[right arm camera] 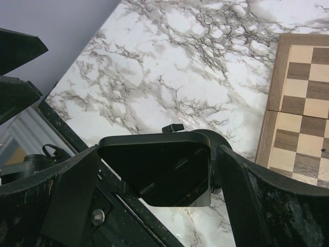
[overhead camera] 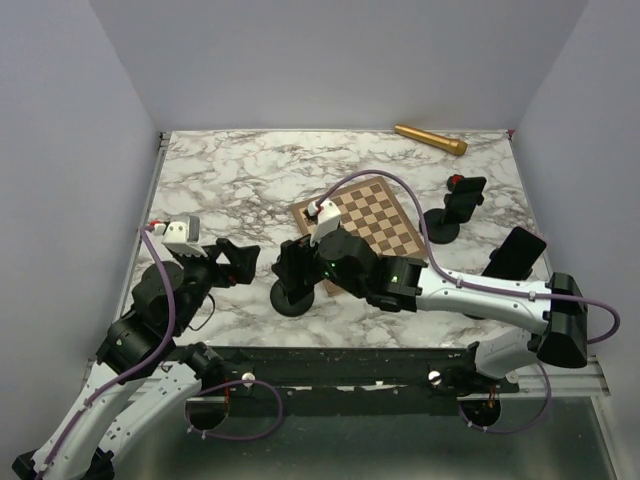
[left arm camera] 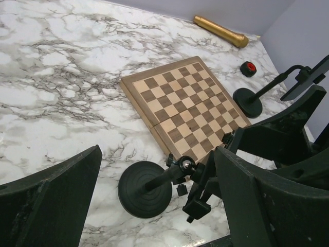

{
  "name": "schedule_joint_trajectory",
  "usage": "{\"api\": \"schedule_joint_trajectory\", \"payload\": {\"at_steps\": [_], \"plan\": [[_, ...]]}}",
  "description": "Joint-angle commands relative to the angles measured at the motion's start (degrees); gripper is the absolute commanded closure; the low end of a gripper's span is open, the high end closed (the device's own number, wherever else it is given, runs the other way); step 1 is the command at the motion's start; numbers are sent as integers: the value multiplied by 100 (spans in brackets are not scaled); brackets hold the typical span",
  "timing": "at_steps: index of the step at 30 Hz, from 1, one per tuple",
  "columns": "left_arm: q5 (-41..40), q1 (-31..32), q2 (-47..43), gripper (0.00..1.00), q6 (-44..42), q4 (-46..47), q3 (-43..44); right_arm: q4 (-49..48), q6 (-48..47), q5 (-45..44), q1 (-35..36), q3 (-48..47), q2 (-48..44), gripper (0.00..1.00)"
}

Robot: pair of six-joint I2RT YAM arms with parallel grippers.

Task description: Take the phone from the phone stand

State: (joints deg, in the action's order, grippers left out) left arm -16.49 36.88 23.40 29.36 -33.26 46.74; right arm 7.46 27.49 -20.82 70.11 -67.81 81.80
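The phone (right arm camera: 159,167), a black slab, sits tilted on the phone stand, whose round black base (overhead camera: 290,300) rests on the marble near the table's front edge. My right gripper (right arm camera: 158,154) reaches in from the right and stands open astride the phone, one finger on each side. In the top view this gripper (overhead camera: 297,262) covers the phone. My left gripper (overhead camera: 238,262) hovers just left of the stand, open and empty. In the left wrist view the stand's base (left arm camera: 145,189), stem and ball joint (left arm camera: 186,164) lie between my left fingers (left arm camera: 51,200); the phone itself is hidden there.
A wooden chessboard (overhead camera: 362,228) lies right behind the stand. A second black stand (overhead camera: 442,226) is at the right with a small red-topped thing (left arm camera: 248,68) near it. A dark phone-like slab (overhead camera: 517,252) leans farther right. A gold microphone (overhead camera: 430,139) lies at the back edge.
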Motion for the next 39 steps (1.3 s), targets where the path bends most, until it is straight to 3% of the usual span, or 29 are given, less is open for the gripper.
{"api": "schedule_joint_trajectory", "payload": {"at_steps": [1, 7, 19, 22, 26, 34, 39], "plan": [[-141, 13, -46, 1, 204, -191, -52, 297, 25, -700, 201, -350, 308, 0], [-152, 18, -24, 1, 293, -381, -66, 543, -6, -1363, 466, -470, 460, 0], [251, 15, -192, 1, 341, -151, -226, 842, -122, -1347, 493, -698, 751, 4], [416, 17, -305, 1, 289, -149, -283, 985, -85, -1424, 491, -769, 800, 10], [446, 15, -509, 1, 323, -235, -408, 929, -44, -1347, 494, -700, 735, 28], [895, 15, -386, 3, 420, -385, -714, 853, -140, -1416, 495, -558, 605, 78], [1472, 12, -413, 11, 379, -102, -1003, 970, -197, -1167, 406, -654, 532, 98]]}}
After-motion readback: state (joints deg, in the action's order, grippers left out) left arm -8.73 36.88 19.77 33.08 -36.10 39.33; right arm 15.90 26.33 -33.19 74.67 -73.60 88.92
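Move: The phone's middle sits roughly 4 cm below the right hand point and about 1 cm to its left, level fore and aft, still on its stand between the open fingers. The left hand is bound for the stand's stem, some 8 cm to its right, about 1 cm back and 14 cm lower. The chessboard's middle lies around 16 cm ahead, 15 cm right and 19 cm below the right hand. The phone is pinched across its width by the right fingers: that hand sinks about 3 cm over it, tipping its fingertips down some 10 degrees, then closes part-way until the fingers stop on it and hold. The left hand, fingers staying wide, comes down about 5.5 cm, fastest at the end, easing some 2 cm back and 2 cm right towards the stand's stem. ##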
